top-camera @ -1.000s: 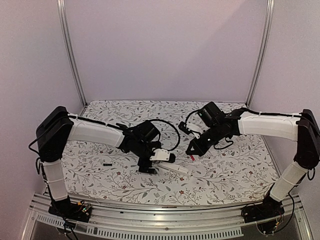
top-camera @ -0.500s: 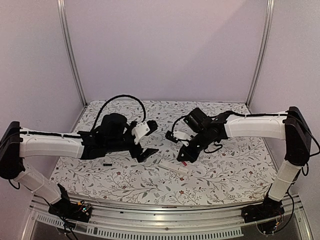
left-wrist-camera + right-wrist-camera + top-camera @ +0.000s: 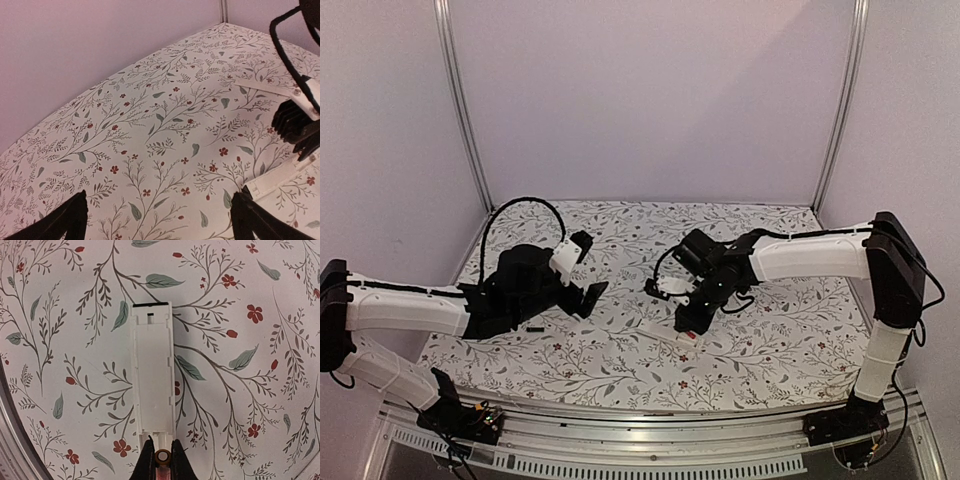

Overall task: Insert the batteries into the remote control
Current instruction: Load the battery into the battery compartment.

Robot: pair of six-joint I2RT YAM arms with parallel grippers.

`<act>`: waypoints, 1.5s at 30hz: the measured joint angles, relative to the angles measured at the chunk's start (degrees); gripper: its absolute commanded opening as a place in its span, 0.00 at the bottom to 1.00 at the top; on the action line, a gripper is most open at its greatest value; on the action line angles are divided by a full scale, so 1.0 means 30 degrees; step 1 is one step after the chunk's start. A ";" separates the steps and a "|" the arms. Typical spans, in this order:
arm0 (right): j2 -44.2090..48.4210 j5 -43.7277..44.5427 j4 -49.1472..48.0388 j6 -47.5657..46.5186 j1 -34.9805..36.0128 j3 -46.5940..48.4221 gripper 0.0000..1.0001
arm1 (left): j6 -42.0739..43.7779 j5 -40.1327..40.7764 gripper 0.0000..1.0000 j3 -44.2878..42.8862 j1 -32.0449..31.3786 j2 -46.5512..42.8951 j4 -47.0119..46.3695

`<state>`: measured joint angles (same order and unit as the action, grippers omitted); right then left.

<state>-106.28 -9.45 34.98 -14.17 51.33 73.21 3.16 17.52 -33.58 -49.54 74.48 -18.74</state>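
Observation:
The remote control (image 3: 152, 370) lies flat on the flowered table with its open battery bay facing up; it also shows in the top view (image 3: 668, 333) and at the right edge of the left wrist view (image 3: 280, 184). My right gripper (image 3: 162, 452) is shut on a red battery (image 3: 162, 466) and holds it end-on just above the remote's near end. From above, the right gripper (image 3: 689, 322) sits at the remote's right end. My left gripper (image 3: 160, 220) is open and holds nothing over bare table, left of the remote (image 3: 588, 270).
A small dark stick-like object (image 3: 533, 328) lies on the table beside the left forearm. A thin flat white strip (image 3: 262, 86) lies farther back. The white walls and metal posts (image 3: 460, 110) close off the table's sides and back.
The left arm has swung left and up, away from the remote, with its gripper still open. The right gripper has carried the battery left and down to the remote's end.

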 measured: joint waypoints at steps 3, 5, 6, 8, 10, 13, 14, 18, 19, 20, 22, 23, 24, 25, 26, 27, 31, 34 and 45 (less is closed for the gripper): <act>-0.0146 0.0219 0.0124 -0.0073 0.0015 0.0073 0.07 | -0.0058 0.0328 1.00 0.0066 0.0015 0.0000 -0.0109; -0.0168 0.0423 0.0277 -0.0095 0.0044 0.0073 0.07 | -0.0051 0.0401 1.00 0.0131 0.0044 0.0000 -0.0117; -0.0168 0.0554 0.0335 -0.0102 0.0073 0.0073 0.07 | -0.0044 0.0401 1.00 0.0146 0.0051 0.0000 -0.0117; -0.0168 0.0743 0.0423 -0.0117 0.0124 0.0080 0.07 | -0.0007 0.0401 1.00 0.0153 0.0073 0.0000 -0.0131; -0.0175 0.0940 0.0546 -0.0153 0.0189 0.0087 0.08 | 0.0015 0.0401 1.00 0.0153 0.0095 0.0000 -0.0117; -0.0248 0.1166 0.0729 -0.0219 0.0372 0.0117 0.08 | 0.0073 0.0393 1.00 0.0153 0.0124 0.0000 -0.0102; -0.0299 0.1202 0.0787 -0.0240 0.0437 0.0117 0.08 | 0.0080 0.0393 1.00 0.0153 0.0124 0.0000 -0.0102; -0.0503 0.1333 0.0962 -0.0306 0.0612 0.0146 0.11 | 0.0095 0.0401 1.00 0.0255 0.0175 -0.0080 -0.0073; -0.0583 0.1362 0.0991 -0.0299 0.0634 0.0175 0.12 | 0.0095 0.0393 1.00 0.0270 0.0197 -0.0146 -0.0015; -0.0641 0.1421 0.1027 -0.0306 0.0641 0.0204 0.13 | 0.0095 0.0401 1.00 0.0277 0.0204 -0.0197 -0.0007; -0.0743 0.1501 0.1056 -0.0335 0.0641 0.0240 0.17 | 0.0095 0.0393 1.00 0.0284 0.0233 -0.0299 -0.0015; -0.0780 0.1537 0.1071 -0.0372 0.0641 0.0262 0.21 | 0.0102 0.0401 1.00 0.0284 0.0233 -0.0335 -0.0007; -0.0809 0.1566 0.1078 -0.0386 0.0641 0.0277 0.23 | 0.0102 0.0393 1.00 0.0284 0.0233 -0.0357 -0.0007; -0.0845 0.1603 0.1129 -0.0415 0.0641 0.0321 0.26 | 0.0109 0.0393 1.00 0.0291 0.0233 -0.0379 0.0000; -0.0889 0.1625 0.1158 -0.0415 0.0641 0.0372 0.27 | 0.0131 0.0393 1.00 0.0291 0.0233 -0.0430 0.0015; -0.0911 0.1639 0.1188 -0.0386 0.0641 0.0401 0.29 | 0.0160 0.0393 1.00 0.0299 0.0233 -0.0466 0.0015; -0.0933 0.1698 0.1319 -0.0386 0.0641 0.0503 0.30 | 0.0306 0.0379 1.00 0.0306 0.0240 -0.0517 0.0036; -0.0954 0.1705 0.1625 -0.0342 0.0641 0.0729 0.28 | 0.0415 0.0364 1.00 0.0306 0.0248 -0.0517 0.0058; -0.0597 0.0546 0.2040 0.0605 0.0066 0.1333 0.47 | 0.0437 0.0328 1.00 0.0313 0.0277 -0.0627 0.0160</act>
<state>-108.07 -7.81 41.10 -12.36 51.53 77.21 4.47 18.50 -32.64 -48.71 72.60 -18.26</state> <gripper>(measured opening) 0.381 0.996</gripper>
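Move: The remote's open battery compartment lies just under the right fingers, which already hold the red battery: about 3 cm below the hand point, 1 cm back and 1 cm to its right. The battery cover lies on the table some 15 cm ahead and 9 cm to the right of the right hand. From the left hand the compartment is roughly 20 cm to the right, 6 cm back and 13 cm below. The red battery, still pinched in the right fingers, is lowered about 2 cm into the remote's compartment with a slight drift back and to the right, the fingers tipping some 5 degrees nearer to vertical. Low down, the right fingers spread partway and let go of it, then the hand rises about 2 cm, opening a little more. ##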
